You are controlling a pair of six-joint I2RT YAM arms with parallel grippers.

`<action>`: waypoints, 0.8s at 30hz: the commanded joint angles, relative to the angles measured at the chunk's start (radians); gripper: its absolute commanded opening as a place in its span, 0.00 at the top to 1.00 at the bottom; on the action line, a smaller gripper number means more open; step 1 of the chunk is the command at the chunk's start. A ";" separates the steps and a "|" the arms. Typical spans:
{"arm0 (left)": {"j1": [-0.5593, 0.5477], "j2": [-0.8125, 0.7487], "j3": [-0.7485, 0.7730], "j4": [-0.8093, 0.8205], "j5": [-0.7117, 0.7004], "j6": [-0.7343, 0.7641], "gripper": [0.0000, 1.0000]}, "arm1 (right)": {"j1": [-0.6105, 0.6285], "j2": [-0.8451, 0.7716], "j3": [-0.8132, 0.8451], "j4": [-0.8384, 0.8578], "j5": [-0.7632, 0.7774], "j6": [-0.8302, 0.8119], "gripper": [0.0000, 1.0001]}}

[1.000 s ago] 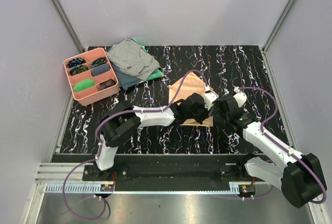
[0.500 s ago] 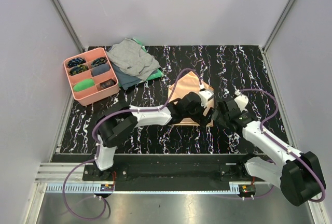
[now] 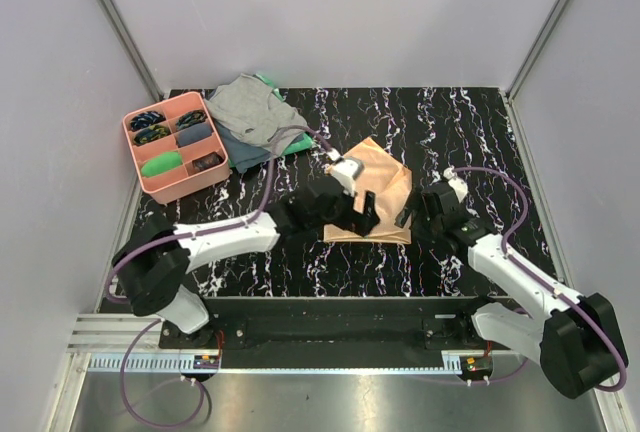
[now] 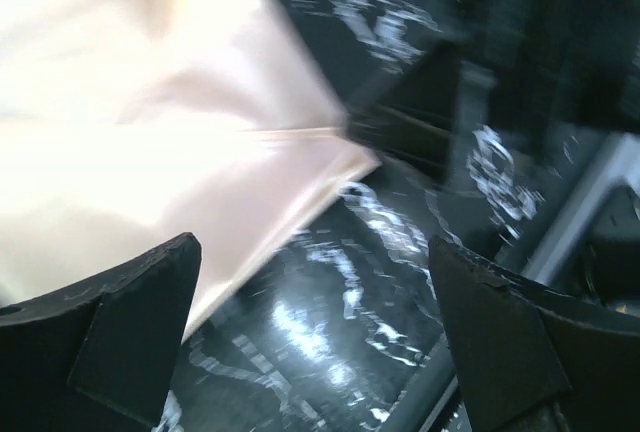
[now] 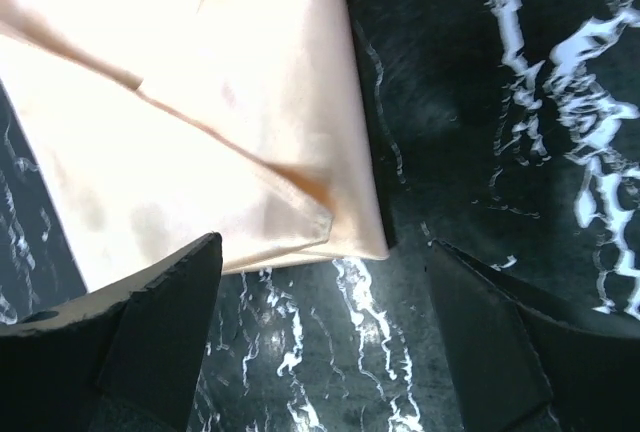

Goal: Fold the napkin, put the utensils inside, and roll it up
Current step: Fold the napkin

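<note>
The peach-orange napkin (image 3: 382, 180) lies folded flat on the black marbled table. My left gripper (image 3: 368, 210) hovers over its near edge, open, with nothing between its fingers. In the left wrist view the napkin (image 4: 150, 122) fills the upper left and the left gripper (image 4: 320, 352) stands over bare table beside a napkin corner. My right gripper (image 3: 412, 210) is open just off the napkin's near right corner. In the right wrist view the napkin (image 5: 200, 102) ends in a folded corner just ahead of the empty right gripper (image 5: 320, 342). The utensils are out of view.
A pink compartment tray (image 3: 141, 168) with small dark and green items sits at the far left. To the right of it lie a crumpled grey cloth (image 3: 250, 107) and a green cloth (image 3: 298, 144). Grey walls close in the table on three sides.
My left gripper has gone from shut to wide open, letting go of the napkin, and its arm has swung back and left. The right gripper has barely moved.
</note>
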 commanded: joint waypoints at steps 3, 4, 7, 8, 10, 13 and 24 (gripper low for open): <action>0.178 -0.112 -0.111 -0.098 -0.097 -0.224 0.01 | -0.006 0.024 -0.048 0.103 -0.085 -0.019 0.14; 0.204 -0.117 -0.159 -0.081 -0.074 -0.243 0.01 | -0.006 0.033 -0.051 0.111 -0.091 -0.018 0.16; 0.295 -0.128 -0.230 -0.035 -0.011 -0.306 0.04 | -0.004 0.073 -0.062 0.140 -0.121 -0.016 0.22; 0.313 -0.132 -0.241 -0.026 0.023 -0.313 0.06 | -0.006 0.090 -0.066 0.145 -0.122 -0.016 0.23; 0.317 -0.137 -0.258 -0.024 0.023 -0.313 0.07 | -0.004 0.105 -0.069 0.155 -0.115 -0.016 0.26; 0.317 -0.137 -0.272 -0.015 0.035 -0.326 0.11 | -0.004 0.125 -0.072 0.160 -0.105 -0.019 0.34; 0.321 -0.051 -0.347 0.046 0.063 -0.485 0.28 | -0.006 0.226 -0.048 0.163 -0.084 -0.001 0.53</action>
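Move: The folded napkin's near left corner lies about 10 cm to the left hand's left, roughly level with it and some 13 cm below; its near right corner is about 11 cm to that hand's right, level with it. The right hand has that near right corner about 2 cm back and 7 cm below it. The flap's tip lies 2 cm left of this corner and 1 cm farther out, and the near left corner some 21 cm to its left. Swinging left about 13 cm and sinking 9, with a slight reach forward early on, the left hand crosses above the napkin to its near left corner, turning some 30 degrees counter-clockwise, tipping its fingers down and partly closing. The right hand sinks about 5.5 cm towards the near right corner, narrowing its fingers to half open around the corner and flap tip; neither hand visibly grips yet. ##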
